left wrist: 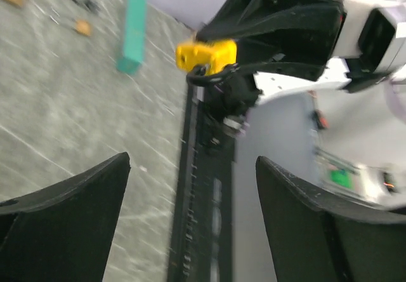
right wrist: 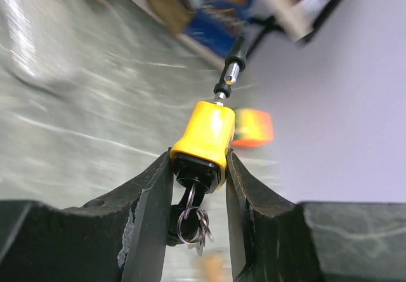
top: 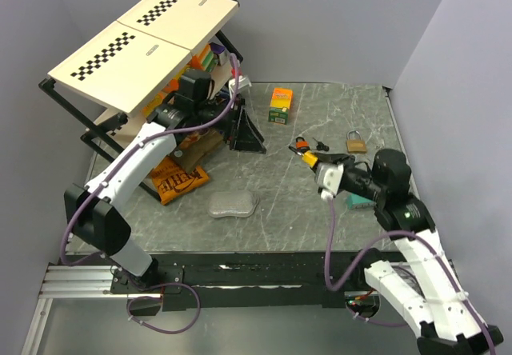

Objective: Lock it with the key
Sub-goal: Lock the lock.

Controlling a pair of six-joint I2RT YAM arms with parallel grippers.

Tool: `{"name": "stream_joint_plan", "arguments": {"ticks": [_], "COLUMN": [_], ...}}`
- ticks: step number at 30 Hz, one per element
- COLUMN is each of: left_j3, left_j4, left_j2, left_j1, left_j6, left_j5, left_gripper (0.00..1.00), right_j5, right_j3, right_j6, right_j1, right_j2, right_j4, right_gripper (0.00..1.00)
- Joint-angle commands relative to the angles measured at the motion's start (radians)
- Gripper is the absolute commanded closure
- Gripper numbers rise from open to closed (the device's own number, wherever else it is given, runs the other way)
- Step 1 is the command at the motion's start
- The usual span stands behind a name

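My right gripper [right wrist: 198,158] is shut on a yellow lock [right wrist: 206,136], its fingers pressing the lock's two sides. A black key [right wrist: 184,199] with small metal rings sits in the lock's black underside, between the fingers. A black and metal shackle [right wrist: 229,72] sticks out of the lock's far end. From above, the right gripper [top: 316,161] holds the yellow lock [top: 308,157] over the table's middle right. My left gripper [top: 248,148] hangs open by the shelf, empty. In the left wrist view the left gripper [left wrist: 193,158] faces the yellow lock [left wrist: 206,54].
A brass padlock [top: 357,142] and loose keys [top: 320,143] lie behind the right gripper. An orange and green box [top: 281,105] stands at the back. A teal block [top: 358,201], a clear plastic piece [top: 232,205], an orange snack bag [top: 178,177] and a checker-topped shelf [top: 144,39] are also here.
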Motion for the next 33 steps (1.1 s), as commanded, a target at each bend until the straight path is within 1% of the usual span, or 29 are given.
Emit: {"name": "stream_joint_plan", "arguments": {"ticks": [1,2,3,5,6,8,10,13,17,21,25,26,28,31,33], "left_j3": [0.02,0.006,0.0,0.001,0.005,0.0,-0.018,-0.043,-0.008,0.035,0.005,0.002,0.005,0.031,0.049], "left_j4": [-0.224,-0.191,-0.169,-0.128,-0.123,-0.112,-0.107,-0.115,-0.134,-0.155,-0.077,-0.042,-0.023,-0.057,-0.121], "left_j2": [0.061,0.063,0.069,0.077,0.084,0.089,0.092,0.101,0.13,0.132,0.115,0.112,0.115,0.13,0.143], "left_j1": [0.003,0.003,0.001,-0.004,-0.007,-0.022,-0.048,-0.079,-0.103,-0.126,-0.139,-0.142,-0.143,-0.146,-0.148], "left_j6": [0.009,-0.044,-0.075,-0.149,-0.161,-0.18,-0.201,-0.197,-0.18,-0.126,-0.19,-0.204,-0.223,-0.194,-0.165], "left_j5": [0.124,0.15,0.162,0.208,0.22,0.24,0.227,0.219,0.234,0.256,0.277,0.276,0.282,0.282,0.28], "left_gripper": [0.16,0.16,0.17,0.17,0.17,0.18,0.2,0.25,0.37,0.41,0.42,0.43,0.45,0.51,0.56], "right_j5": [0.052,0.039,0.025,-0.034,-0.053,-0.103,-0.141,-0.163,-0.202,-0.216,-0.229,-0.233,-0.241,-0.245,-0.245], "right_j3": [-0.103,-0.148,-0.169,-0.208,-0.216,-0.218,-0.221,-0.238,-0.238,-0.221,-0.212,-0.213,-0.221,-0.224,-0.224], "right_j6": [-0.48,-0.521,-0.599,-0.678,-0.737,-0.779,-0.833,-0.865,-0.905,-0.925,-0.939,-0.936,-0.94,-0.945,-0.953], "right_j1": [0.031,0.032,0.031,0.032,0.031,0.031,0.032,0.037,0.039,0.046,0.046,0.048,0.046,0.048,0.048], "right_j2": [-0.12,-0.149,-0.161,-0.184,-0.186,-0.183,-0.177,-0.175,-0.166,-0.154,-0.151,-0.151,-0.151,-0.154,-0.154], "right_j4": [0.22,0.249,0.282,0.323,0.323,0.31,0.294,0.326,0.311,0.297,0.277,0.285,0.296,0.3,0.287], "right_gripper": [1.0,1.0,1.0,1.0,1.0,1.0,1.0,1.0,1.0,1.0,1.0,1.0,1.0,1.0,1.0]}}
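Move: Off the left fingertips, the yellow padlock with its open shackle lies about 10 cm to the right, 4 cm back and a few cm lower. The right fingers already hold its body, its middle some 2 cm left and 1 cm ahead of the right hand point; the left gripper is about 12 cm left, 5 cm ahead and 3 cm above. On the table about 27 cm below the right hand, the orange padlock lies 16 cm ahead and 1 cm left, the brown padlock 16 cm ahead and 14 cm right. Drawing back about 7 cm while shifting 3 cm right and sinking as much, the left hand comes in at the yellow padlock's shackle, rolling some 30 degrees and narrowing its fingers to about half open. The right hand keeps its grip on the padlock body, rolls it nearly 60 degrees and carries it some 3 cm left and 2.5 cm back to meet them. ##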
